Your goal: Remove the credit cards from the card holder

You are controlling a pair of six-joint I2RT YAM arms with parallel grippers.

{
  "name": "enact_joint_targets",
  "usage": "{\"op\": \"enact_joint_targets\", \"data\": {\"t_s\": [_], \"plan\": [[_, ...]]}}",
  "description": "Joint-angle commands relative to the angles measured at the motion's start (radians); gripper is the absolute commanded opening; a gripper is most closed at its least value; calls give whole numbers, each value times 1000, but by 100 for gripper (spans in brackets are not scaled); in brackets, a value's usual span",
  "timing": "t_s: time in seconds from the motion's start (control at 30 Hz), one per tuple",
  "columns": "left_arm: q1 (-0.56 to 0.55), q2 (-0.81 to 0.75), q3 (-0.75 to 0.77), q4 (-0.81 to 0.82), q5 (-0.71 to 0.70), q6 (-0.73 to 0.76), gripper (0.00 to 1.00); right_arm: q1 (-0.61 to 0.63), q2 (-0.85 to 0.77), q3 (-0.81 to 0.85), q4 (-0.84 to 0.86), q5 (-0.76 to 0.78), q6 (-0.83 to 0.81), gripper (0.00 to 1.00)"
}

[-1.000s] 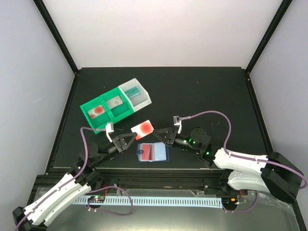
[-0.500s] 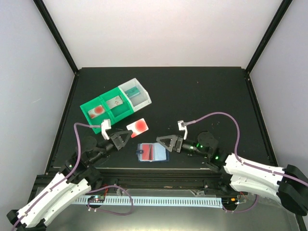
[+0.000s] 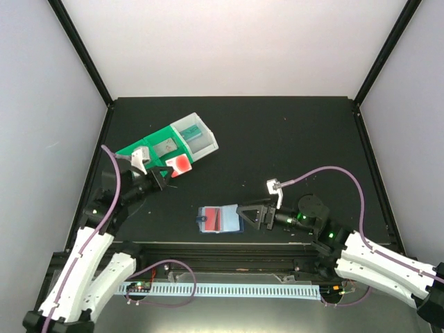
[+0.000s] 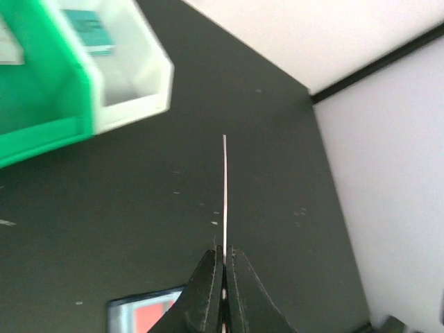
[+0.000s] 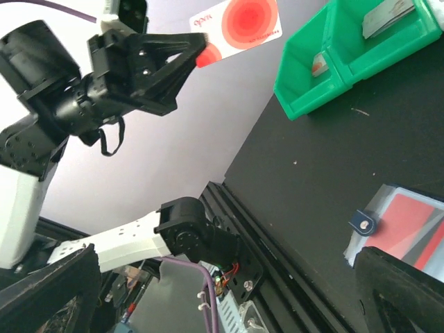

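Observation:
My left gripper [image 3: 164,174] is shut on a whitish credit card [image 3: 179,165] with a red patch, held in the air just in front of the green tray. In the left wrist view that card [image 4: 224,187] shows edge-on, sticking out of the pinched jaws [image 4: 223,254]. The right wrist view also shows it [image 5: 239,24]. The pale-blue card holder [image 3: 219,220] lies flat near the front edge, with a red card [image 3: 225,219] inside. My right gripper [image 3: 248,214] stands open at the holder's right end, holding nothing.
A green compartment tray [image 3: 161,136] with a white end bin [image 3: 196,135] sits at the back left and has cards in its compartments. The table's front rail [image 3: 229,248] runs just in front of the holder. Black posts frame the corners.
My left arm has carried the red-patch card back and left, up to the green tray. The right gripper has opened and drawn back to the right, ending beside the holder.

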Motion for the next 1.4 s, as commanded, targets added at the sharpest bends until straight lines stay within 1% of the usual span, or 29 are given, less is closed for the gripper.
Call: {"op": "enact_joint_targets", "data": {"t_s": [0.0,0.1,0.23,0.4,0.53,0.6,0.7,0.77,0.93,1.13,1.27,1.37], "plan": [[222,74,57,-123,220,130,2,2,-51,1,-67,40,-50,100],[368,127,58,-131,325,171,1,3,-69,-5,-78,37,-58,100],[509,198,65,-119,428,233,2,3,-76,-6,-113,31,-90,100],[641,291,133,-192,405,327,1,2,-49,-18,-81,-20,-80,100],[729,362,151,-171,418,354,1,3,-40,15,-118,-22,-118,100],[770,429,174,-188,439,383,1,2,-43,16,-116,-24,-117,100],[798,510,225,-234,390,444,1,3,-50,9,-101,-23,-111,100],[808,551,249,-240,343,458,2,3,-52,15,-107,-12,-121,100],[809,643,272,-180,298,445,2,2,-45,44,-131,8,-143,100],[809,791,320,-119,241,432,2,2,-17,80,-159,40,-166,100],[810,894,359,-111,245,449,2,2,4,93,-157,85,-168,100],[808,951,387,-102,263,444,1,2,21,131,-165,83,-190,100]]}}
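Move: The left hand holds the red-spotted card. The left green compartment, where a similar card lies, is about 15 cm ahead of it, 17 cm to its left and 23 cm below. The middle green compartment is some 21 cm ahead and 6 cm left, the white one roughly 30 cm ahead and 8 cm right. The card holder lies about 7 cm back and 20 cm right. From the right hand, the left green compartment is some 26 cm ahead and 44 cm left. Leftward first, about 20 cm in all, then increasingly down and forward (some 13 cm each), the left hand carries the red-spotted card to the left green compartment. Its wrist tips roughly 30 degrees further down and swings about 20 degrees counter-clockwise, and the shut fingers keep their pinch on the card. ##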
